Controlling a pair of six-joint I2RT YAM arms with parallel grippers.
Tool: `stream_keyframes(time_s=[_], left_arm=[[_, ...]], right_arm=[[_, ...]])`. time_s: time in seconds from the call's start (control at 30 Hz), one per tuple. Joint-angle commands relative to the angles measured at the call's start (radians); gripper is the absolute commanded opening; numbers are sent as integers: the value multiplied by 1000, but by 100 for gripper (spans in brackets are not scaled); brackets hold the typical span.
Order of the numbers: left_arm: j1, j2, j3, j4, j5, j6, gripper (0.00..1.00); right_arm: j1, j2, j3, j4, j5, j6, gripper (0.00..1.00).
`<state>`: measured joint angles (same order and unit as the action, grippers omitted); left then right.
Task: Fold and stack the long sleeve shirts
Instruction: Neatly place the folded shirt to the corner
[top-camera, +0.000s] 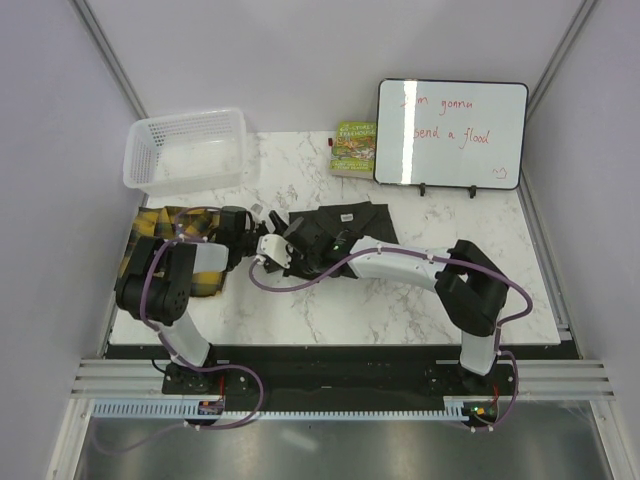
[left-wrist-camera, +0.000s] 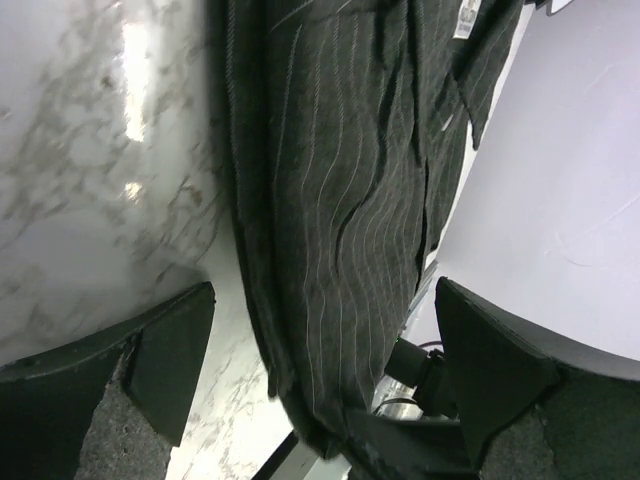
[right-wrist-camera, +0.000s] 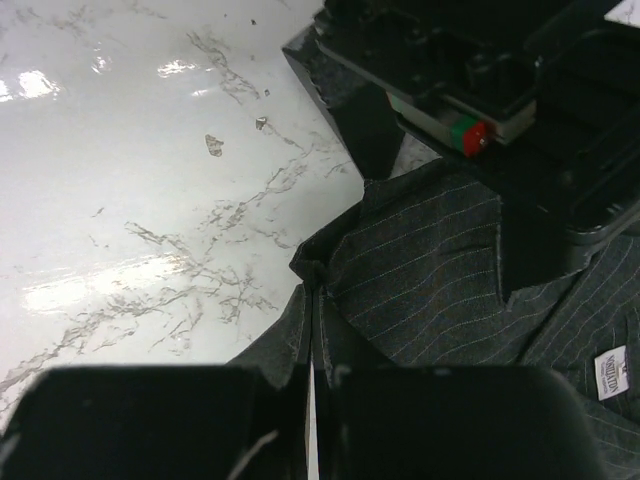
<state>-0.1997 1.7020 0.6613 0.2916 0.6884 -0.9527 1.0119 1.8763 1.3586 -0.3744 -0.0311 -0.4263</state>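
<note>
The dark pinstriped shirt (top-camera: 355, 222) lies bunched on the marble table (top-camera: 380, 300), behind the middle. My right gripper (top-camera: 290, 243) reaches left to the shirt's near-left edge. In the right wrist view the right gripper (right-wrist-camera: 315, 370) is shut and pinches a fold of the dark shirt (right-wrist-camera: 430, 280). My left gripper (top-camera: 268, 222) is close beside it, at the same edge. In the left wrist view the left gripper (left-wrist-camera: 322, 300) is wide open, with the dark shirt (left-wrist-camera: 340, 180) running between its jaws. The yellow-and-black plaid shirt (top-camera: 160, 225) lies at the table's left edge, partly under the left arm.
A white mesh basket (top-camera: 185, 150) stands at the back left. A green book (top-camera: 355, 148) and a whiteboard (top-camera: 450, 133) stand at the back. The left gripper's body (right-wrist-camera: 470, 100) shows just beyond the pinched fold in the right wrist view.
</note>
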Motion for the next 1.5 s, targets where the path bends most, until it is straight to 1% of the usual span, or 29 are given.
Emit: stream_keyframes(time_s=[0.0, 0.17, 0.2, 0.23, 0.43, 0.5, 0.53, 0.57, 0.6, 0.63, 0.67, 0.7, 0.73, 0.77, 0.8, 0.83, 0.87, 0.9, 0.93, 0.97, 1.0, 1.03, 1.07, 1.13, 1.27, 1.47], left_arm=[[-14, 82, 50, 35, -18, -34, 99], [-17, 110, 64, 23, -6, -49, 98], [-18, 107, 64, 20, -7, -49, 95], [-20, 107, 66, 11, -6, -49, 89], [-21, 88, 61, 3, 6, -70, 67], [-20, 78, 69, -26, 20, -58, 59], [-20, 62, 75, -35, 28, -49, 47], [-20, 50, 81, -89, 43, -35, 38], [-18, 38, 118, -142, 51, 23, 14], [-18, 16, 147, -231, 49, 69, 2], [-17, 4, 170, -359, 46, 113, 2], [-12, -2, 204, -411, 65, 193, 2], [-4, -5, 233, -478, 88, 248, 2], [-4, -11, 273, -573, 77, 318, 2], [-3, -21, 329, -730, 66, 451, 2], [-1, -28, 362, -803, 41, 513, 2], [2, -50, 388, -872, -25, 620, 2], [2, -56, 438, -973, -56, 673, 2], [3, -62, 461, -1026, -91, 718, 2], [3, -73, 480, -1063, -152, 791, 2], [3, -74, 510, -1097, -182, 827, 2], [6, -71, 526, -1170, -211, 859, 2], [11, -73, 538, -1198, -257, 918, 2], [34, -80, 572, -1278, -315, 982, 2], [89, -122, 626, -1350, -385, 1103, 2], [148, -163, 768, -1433, -444, 1210, 2]], right_arm=[[1, -83, 57, -11, -49, 40, 0], [-1, -103, 66, -32, -75, 75, 0], [1, -106, 68, -34, -79, 80, 0], [2, -108, 73, -32, -84, 87, 0], [17, -89, 105, -34, -93, 132, 0], [31, -78, 112, -31, -96, 136, 0], [37, -77, 111, -29, -95, 138, 0], [45, -71, 114, -28, -98, 141, 0], [48, -69, 122, -29, -114, 146, 5], [48, -71, 126, -41, -127, 155, 12], [48, -78, 128, -50, -133, 156, 18], [48, -86, 131, -55, -130, 156, 36], [45, -95, 131, -75, -125, 153, 44], [31, -120, 131, -86, -128, 153, 51], [19, -134, 128, -96, -135, 153, 62], [7, -146, 125, -121, -148, 156, 69], [-25, -170, 123, -132, -154, 161, 74], [-39, -180, 119, -145, -165, 159, 83], [-51, -189, 114, -165, -164, 156, 86], [-77, -209, 108, -172, -161, 149, 94], [-90, -218, 91, -173, -159, 146, 98], [-102, -227, 82, -176, -155, 146, 98], [-125, -238, 77, -178, -151, 147, 98], [-151, -244, 68, -187, -150, 150, 98], [-174, -263, 51, -185, -145, 150, 98], [-179, -269, 47, -184, -145, 162, 98]])
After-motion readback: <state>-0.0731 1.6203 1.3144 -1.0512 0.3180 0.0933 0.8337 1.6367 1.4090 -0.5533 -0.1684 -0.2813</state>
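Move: The left hand is wide open around the dark folded shirt's left edge, which is within about 1 cm of its hand point. The shirt's middle lies some 16 cm to its right and 3 cm below. The checked shirt is about 27 cm left and 3 cm back, the basket 25 cm left and 22 cm ahead. From the right hand, still pinching the near-left corner, the folded shirt's middle is about 16 cm right and 6 cm ahead. Left fingers pinch the folded shirt's left edge, carrying it up and about 13 cm left as right fingers release. ##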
